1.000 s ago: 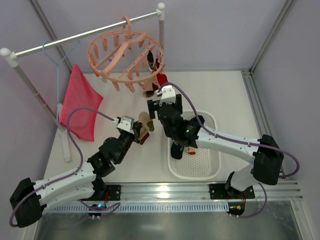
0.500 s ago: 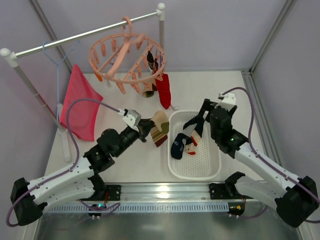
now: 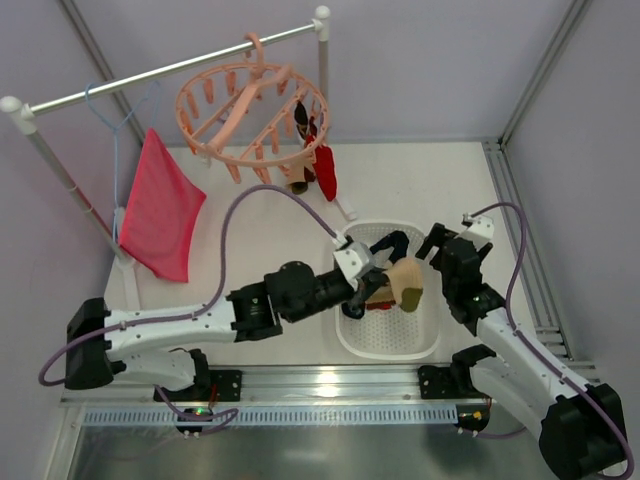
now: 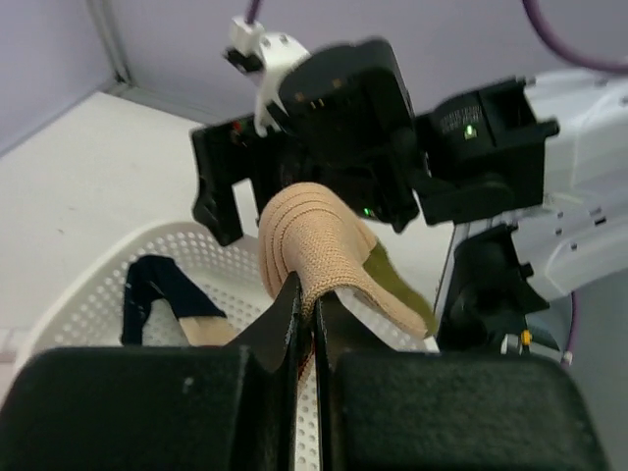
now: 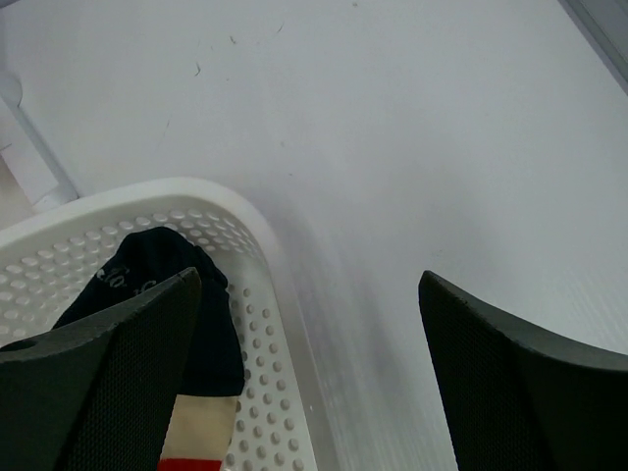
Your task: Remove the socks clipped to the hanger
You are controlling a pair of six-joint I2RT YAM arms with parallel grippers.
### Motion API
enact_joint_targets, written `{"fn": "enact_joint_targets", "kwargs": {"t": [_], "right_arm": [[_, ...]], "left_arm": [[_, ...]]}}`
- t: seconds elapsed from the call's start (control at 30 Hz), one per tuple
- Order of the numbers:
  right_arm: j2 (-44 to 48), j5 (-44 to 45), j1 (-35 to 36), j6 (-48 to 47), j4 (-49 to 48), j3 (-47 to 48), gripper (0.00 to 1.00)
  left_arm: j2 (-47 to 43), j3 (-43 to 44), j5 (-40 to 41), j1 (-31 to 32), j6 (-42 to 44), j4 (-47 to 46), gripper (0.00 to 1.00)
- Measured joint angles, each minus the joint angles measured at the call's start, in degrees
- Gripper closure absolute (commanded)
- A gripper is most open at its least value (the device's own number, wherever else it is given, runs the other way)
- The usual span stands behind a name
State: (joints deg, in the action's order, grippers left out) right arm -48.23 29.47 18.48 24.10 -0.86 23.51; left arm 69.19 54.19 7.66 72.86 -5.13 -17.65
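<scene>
The salmon-pink ring hanger (image 3: 250,112) hangs from the rail at the back. Still clipped on its right side are a red sock (image 3: 326,170), a brown one (image 3: 299,181) and a dark one (image 3: 309,124). My left gripper (image 3: 378,277) (image 4: 306,306) is shut on a tan striped sock (image 3: 407,284) (image 4: 312,240), which it holds above the white basket (image 3: 347,346) (image 4: 93,285). A navy sock (image 3: 390,243) (image 4: 162,287) (image 5: 157,285) lies in the basket. Beside the basket's right rim (image 5: 245,211), my right gripper (image 3: 432,243) (image 5: 309,280) is open, with nothing between its fingers.
A large pink-red cloth (image 3: 160,212) hangs on a thin light-blue wire hanger (image 3: 113,118) at the left of the rail (image 3: 150,75). One white post (image 3: 322,60) stands just behind the clipped socks, and another post (image 3: 70,185) stands at the left.
My left arm has swung right, carrying the tan sock from the air left of the basket to above it. My right arm has drawn back from the hanger to the basket's right side.
</scene>
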Motion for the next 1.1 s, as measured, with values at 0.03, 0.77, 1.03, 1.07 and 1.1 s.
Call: {"fn": "enact_joint_targets", "kwargs": {"t": [0.03,0.77,1.03,1.07,1.1], "right_arm": [[0.7,-0.1,0.0,0.1,0.0,-0.6,0.08],[11.1,0.3,-1.3,0.1,3.3,-2.7,0.08],[11.2,0.4,-1.4,0.0,3.4,-3.1,0.08],[11.2,0.4,-1.4,0.0,3.4,-3.2,0.08],[11.2,0.4,-1.4,0.0,3.4,-3.3,0.08]], "left_arm": [[2.0,-0.1,0.4,1.5,0.2,0.0,1.00],[21.8,-3.2,11.3,5.8,-1.2,-6.9,0.01],[23.5,-0.3,24.1,6.3,-2.1,-4.3,0.00],[23.4,0.0,26.3,6.3,-1.9,-4.3,0.00],[23.2,0.1,28.5,6.2,-1.7,-4.4,0.00]]}}
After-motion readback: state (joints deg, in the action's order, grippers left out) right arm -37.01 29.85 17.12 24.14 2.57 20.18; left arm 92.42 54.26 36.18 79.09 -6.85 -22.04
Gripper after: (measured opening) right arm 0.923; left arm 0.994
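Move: The basket's middle lies about 8 cm ahead of the left gripper, 3 cm to its right and some 29 cm below; the olive-and-beige striped sock already hangs from its shut fingers. Inside the basket, the navy lettered sock lies about 7 cm ahead and 4 cm to the left, the other navy sock some 19 cm ahead and 5 cm to the right. From the right gripper, the basket's middle is about 8 cm back, 14 cm left and 11 cm below. Lower the left gripper about 17 cm towards the basket, drifting some 5 cm to the right and tipping the fingers down by nearly 20 degrees. Near the bottom open them wide to let go of the striped sock, then slide forward and slightly up, turning counter-clockwise. Ease the open, empty right gripper back a couple of centimetres. ##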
